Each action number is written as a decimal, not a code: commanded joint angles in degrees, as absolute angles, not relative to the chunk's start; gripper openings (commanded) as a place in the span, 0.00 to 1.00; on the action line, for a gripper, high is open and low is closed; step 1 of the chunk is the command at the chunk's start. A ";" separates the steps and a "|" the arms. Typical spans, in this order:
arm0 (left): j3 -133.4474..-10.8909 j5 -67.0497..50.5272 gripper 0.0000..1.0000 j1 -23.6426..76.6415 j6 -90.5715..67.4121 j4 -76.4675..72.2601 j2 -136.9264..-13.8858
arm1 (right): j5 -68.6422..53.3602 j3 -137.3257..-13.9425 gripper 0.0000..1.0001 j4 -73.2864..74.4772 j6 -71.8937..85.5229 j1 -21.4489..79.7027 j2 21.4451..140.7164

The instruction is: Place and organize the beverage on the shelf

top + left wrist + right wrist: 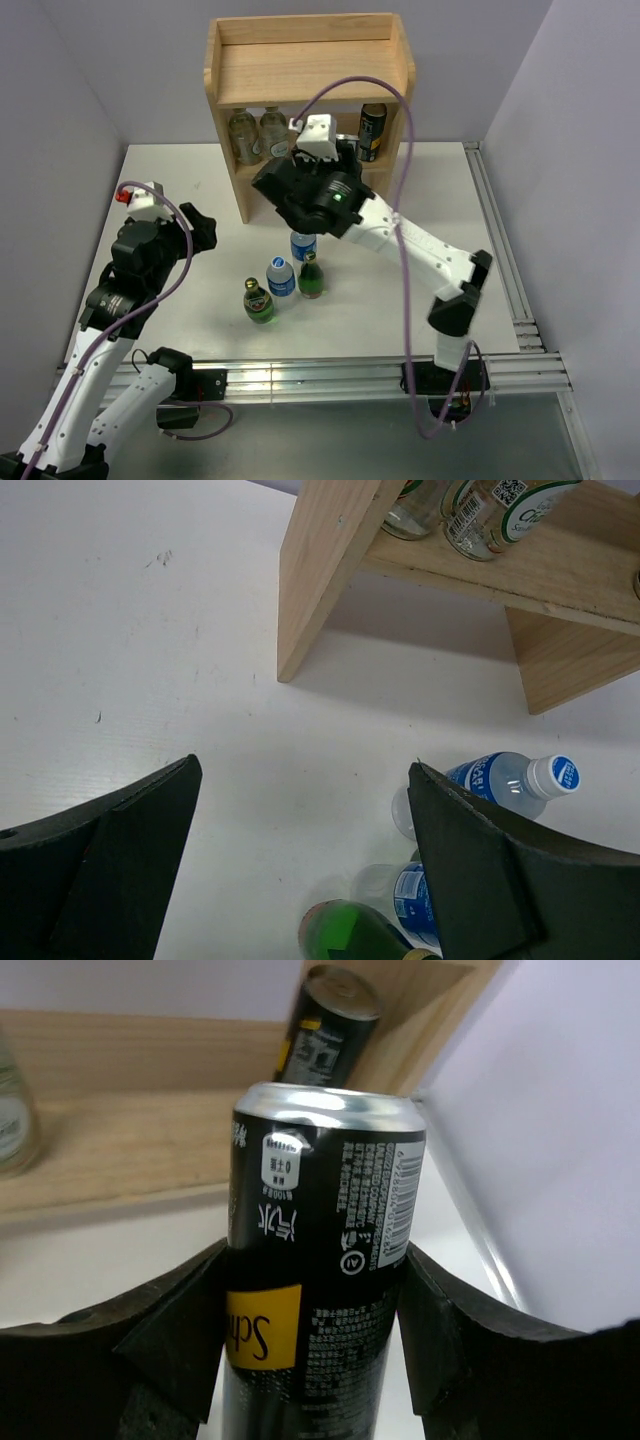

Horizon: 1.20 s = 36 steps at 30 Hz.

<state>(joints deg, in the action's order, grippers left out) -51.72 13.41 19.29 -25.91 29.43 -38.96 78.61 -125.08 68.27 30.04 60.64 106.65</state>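
My right gripper (315, 1290) is shut on a black can with a yellow label (320, 1220), held upside down just in front of the shelf's (310, 70) lower board (120, 1150). A second black can (372, 132) stands at the right end of that lower tier, behind the held one (325, 1030). Two clear bottles (244, 135) stand at its left end. On the table, two blue-label water bottles (281, 280) and two green bottles (259, 301) stand in a cluster. My left gripper (305, 780) hangs open over the table left of the cluster, holding nothing.
The shelf's top board is bare inside its low rim. The right arm (400, 225) stretches across the table's middle, above the bottle cluster. A metal rail (500, 270) runs along the table's right side, and grey walls close in behind and beside the shelf.
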 commanded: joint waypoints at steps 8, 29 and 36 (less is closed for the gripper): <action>-51.50 13.18 0.91 18.11 -24.52 27.69 -38.94 | 43.78 -93.66 0.00 14.98 -3.59 58.27 75.15; -51.42 12.22 0.91 17.67 -24.26 27.33 -39.20 | 40.78 -67.67 0.00 -47.88 -10.98 45.35 87.09; -51.33 11.87 0.91 17.40 -24.17 27.16 -39.11 | 46.31 -69.43 0.00 -61.24 -17.83 45.26 94.03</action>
<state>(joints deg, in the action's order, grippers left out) -51.72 12.91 17.74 -25.30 29.39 -39.24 42.72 -65.01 -44.77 -12.64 45.47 92.84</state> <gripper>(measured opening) 0.913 0.671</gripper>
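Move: The right hand already holds the black can. Its goal, the free spot on the middle shelf board, lies about 13 cm ahead, 1 cm left and 6 cm below. The standing can there is roughly 14 cm ahead and 6 cm right of the hand; the nearer clear bottle is some 13 cm ahead and 13 cm left, both about 5 cm lower. From the left hand the spot is around 18 cm ahead, 26 cm right and 3 cm higher. Still pinching the can, the right hand backs off about 3 cm while rising 7, turning some 30 degrees counter-clockwise to face the shelf. It then swings forward about 13 cm towards the gap between clear bottles and standing can, dipping some 16 cm on the way before lifting about 4 while the fingers tip upward. ##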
